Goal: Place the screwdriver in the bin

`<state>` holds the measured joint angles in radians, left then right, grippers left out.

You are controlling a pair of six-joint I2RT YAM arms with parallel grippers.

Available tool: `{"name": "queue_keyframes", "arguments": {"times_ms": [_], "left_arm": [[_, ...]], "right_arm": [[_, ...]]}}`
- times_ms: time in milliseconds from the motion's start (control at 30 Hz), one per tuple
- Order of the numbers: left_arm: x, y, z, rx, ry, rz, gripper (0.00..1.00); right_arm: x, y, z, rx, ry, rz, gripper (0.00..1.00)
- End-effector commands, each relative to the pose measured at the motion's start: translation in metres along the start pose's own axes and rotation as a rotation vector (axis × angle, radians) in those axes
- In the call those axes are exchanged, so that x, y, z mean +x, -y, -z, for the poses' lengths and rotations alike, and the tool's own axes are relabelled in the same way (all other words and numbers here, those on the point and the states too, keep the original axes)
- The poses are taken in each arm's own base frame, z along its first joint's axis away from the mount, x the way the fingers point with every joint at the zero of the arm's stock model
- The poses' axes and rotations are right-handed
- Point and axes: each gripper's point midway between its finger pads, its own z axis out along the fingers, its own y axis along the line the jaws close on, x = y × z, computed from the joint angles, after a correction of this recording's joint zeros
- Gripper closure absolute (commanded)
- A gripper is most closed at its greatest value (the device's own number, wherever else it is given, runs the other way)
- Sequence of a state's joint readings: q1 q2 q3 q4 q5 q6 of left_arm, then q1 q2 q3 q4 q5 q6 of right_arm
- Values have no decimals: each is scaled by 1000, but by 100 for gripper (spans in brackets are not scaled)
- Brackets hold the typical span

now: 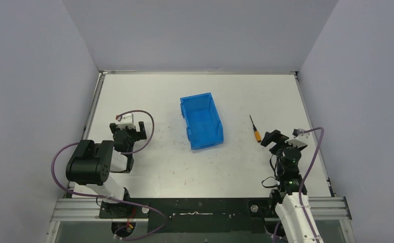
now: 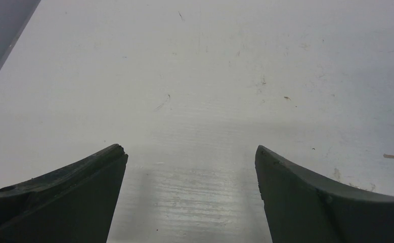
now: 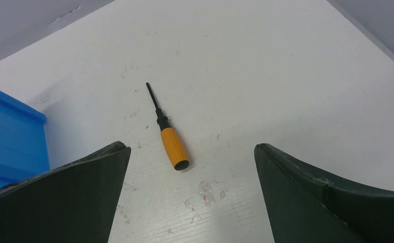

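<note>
The screwdriver [image 1: 255, 129], with a short orange handle and a thin dark shaft, lies flat on the white table to the right of the bin. In the right wrist view it [image 3: 173, 146] lies just ahead of my fingers, its shaft pointing away. The bright blue bin [image 1: 201, 120] stands empty mid-table; its corner [image 3: 10, 136] shows at the left of the right wrist view. My right gripper [image 1: 274, 142] is open and empty, just short of the handle [image 3: 190, 152]. My left gripper [image 1: 132, 130] is open and empty over bare table [image 2: 190, 152], well left of the bin.
Grey walls enclose the table on the left, back and right. A metal rail [image 1: 200, 207] runs along the near edge by the arm bases. Purple cables [image 1: 313, 147] loop beside each arm. Small scuffs mark the table surface [image 3: 207, 190].
</note>
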<state>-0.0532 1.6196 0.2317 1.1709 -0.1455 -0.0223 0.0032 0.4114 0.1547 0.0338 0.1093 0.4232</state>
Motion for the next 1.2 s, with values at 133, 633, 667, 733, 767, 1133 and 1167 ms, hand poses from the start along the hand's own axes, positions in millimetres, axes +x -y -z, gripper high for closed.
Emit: {"name": "queue_keyframes", "arguments": {"times_ms": [133,633,667,733,767,1133,1167], "left_arm": [[-22,3,-6,11,73,17,3],[-22,4,-6,11,70,16,3],[-21,4,-6,11,70,16,3],[-22,4,-6,11,70,15,3],[-22,3,-6,10,72,16,3],[-22,3,-6,9,70,14,3],[-22,3,-6,10,71,15,3]], "right_arm": [[-37,-19,-7,-54,72,26,0],[20,-33,-81,-9,-558,243,0],[30,-32,-86,-9,-601,252,1],[48,-30,-93,-9,-673,261,6],[57,-28,-96,-7,-704,263,9],[97,-20,-93,99,-807,438,100],[90,-25,-93,103,-791,457,100]]}}
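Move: The screwdriver lies with its handle towards the robot, its middle about 9 cm ahead of the open right hand, 5 cm to its left and some 11 cm below. The blue bin is roughly 20 cm farther left than the screwdriver and 5 cm farther out, its middle about 8 cm below the right hand. From the left hand, the screwdriver is about 57 cm to the right, level with it fore and aft, and 4 cm below. The screwdriver's orange handle gets pinched from both sides, near its shaft end, by the right fingers, which close from wide open to almost shut. To get there the right hand swings forward in an arc, first rising about 3 cm, then dropping steeply and easing back slightly, drifting left, while it tips down some 45 degrees and turns a little counter-clockwise into line with the shaft. ##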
